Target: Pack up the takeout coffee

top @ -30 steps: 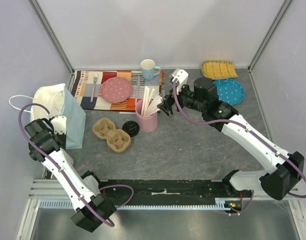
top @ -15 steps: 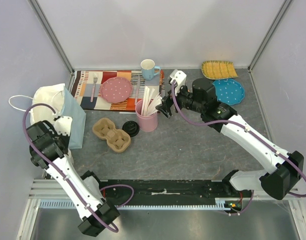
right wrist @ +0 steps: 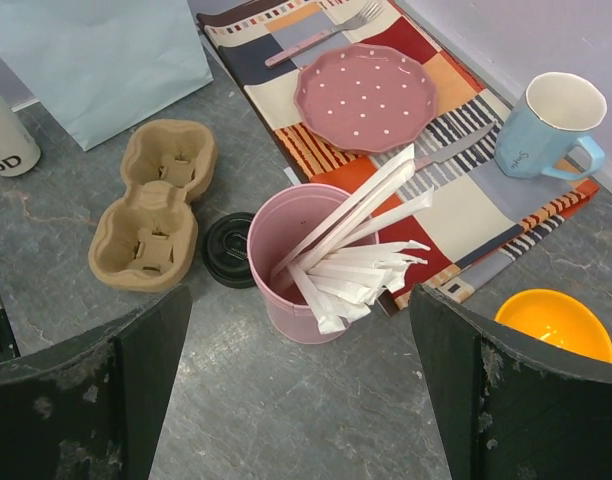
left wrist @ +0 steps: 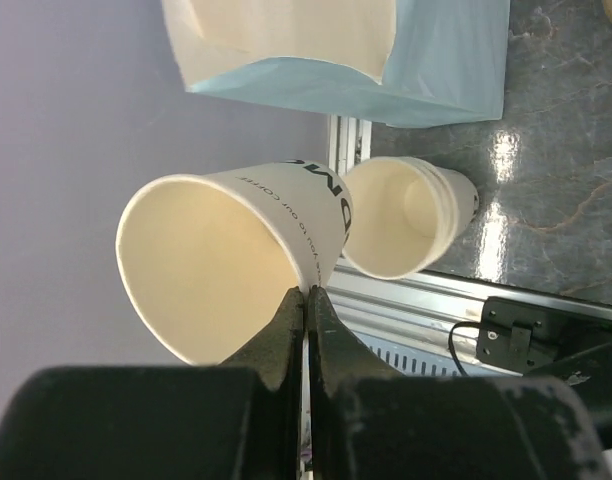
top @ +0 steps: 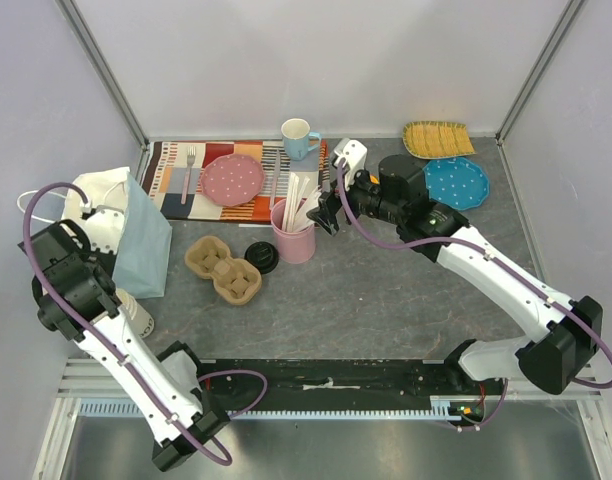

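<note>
In the left wrist view my left gripper (left wrist: 306, 292) is shut on the rim of an off-white takeout coffee cup (left wrist: 226, 265). The cup has no lid and hangs tilted, clear of a stack of paper cups (left wrist: 406, 215) standing at the table's near left edge (top: 136, 315). The black lid (top: 261, 256) (right wrist: 228, 250) lies on the table beside a brown cup carrier (top: 223, 270) (right wrist: 154, 205). My right gripper (top: 326, 212) (right wrist: 301, 300) hangs wide open above the pink cup of sticks (top: 294, 235) (right wrist: 311, 265), holding nothing.
A light-blue paper bag (top: 141, 245) (left wrist: 386, 60) stands open at the left. A striped mat (top: 176, 190) holds a pink plate (top: 233, 180) and fork; a blue mug (top: 298, 137), blue plate (top: 458, 182) and yellow tray (top: 438, 137) sit behind.
My left arm has swung back and to the left with the cup, uncovering the stack of cups at the near left edge. The right gripper has crept slightly left over the pink cup.
</note>
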`<move>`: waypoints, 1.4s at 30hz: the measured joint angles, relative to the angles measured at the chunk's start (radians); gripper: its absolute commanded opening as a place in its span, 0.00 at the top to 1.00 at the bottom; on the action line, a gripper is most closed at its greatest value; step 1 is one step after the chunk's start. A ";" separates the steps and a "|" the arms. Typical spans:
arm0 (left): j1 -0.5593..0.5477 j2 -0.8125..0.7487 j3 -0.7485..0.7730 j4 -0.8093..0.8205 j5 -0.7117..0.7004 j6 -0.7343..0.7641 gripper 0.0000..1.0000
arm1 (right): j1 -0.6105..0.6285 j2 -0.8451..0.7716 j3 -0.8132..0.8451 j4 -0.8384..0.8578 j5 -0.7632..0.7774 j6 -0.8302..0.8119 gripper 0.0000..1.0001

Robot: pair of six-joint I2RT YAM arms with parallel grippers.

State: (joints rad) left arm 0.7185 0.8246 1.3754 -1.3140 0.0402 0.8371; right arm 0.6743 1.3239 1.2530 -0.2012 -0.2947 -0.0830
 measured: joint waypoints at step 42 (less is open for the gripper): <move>-0.313 0.341 0.666 -0.014 0.835 -0.256 0.98 | -0.183 0.067 0.172 -0.125 0.360 0.312 0.02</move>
State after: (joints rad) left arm 0.4057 1.1660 2.0415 -1.3285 0.8753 0.5812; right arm 0.4915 1.3911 1.4254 -0.3260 0.0650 0.2295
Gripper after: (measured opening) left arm 0.033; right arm 0.982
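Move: Ahead and to the right of the left hand, which already pinches a paper cup free of its stack, lies the cardboard cup holder: about 10 cm farther out, some 24 cm to the right and roughly 27 cm below. The black lid is about 9 cm right of the holder and 3 cm beyond it. The leaning cup stack is some 23 cm below the hand, 3 cm to its right, and the bag stands 14 cm ahead. From the right hand, the holder is about 30 cm left, 8 cm back and 29 cm down. Lifting the cup nearly 20 cm first, the left hand then swings about 17 cm right and 10 cm forward, sideways nearer the cup holder, sinking slightly at the end. Its wrist tips up and turns clockwise some 50 degrees, fingers still shut on the cup wall. The open, empty right hand retreats from the straws, roughly 9 cm forward and 10 cm right, turning clockwise. ##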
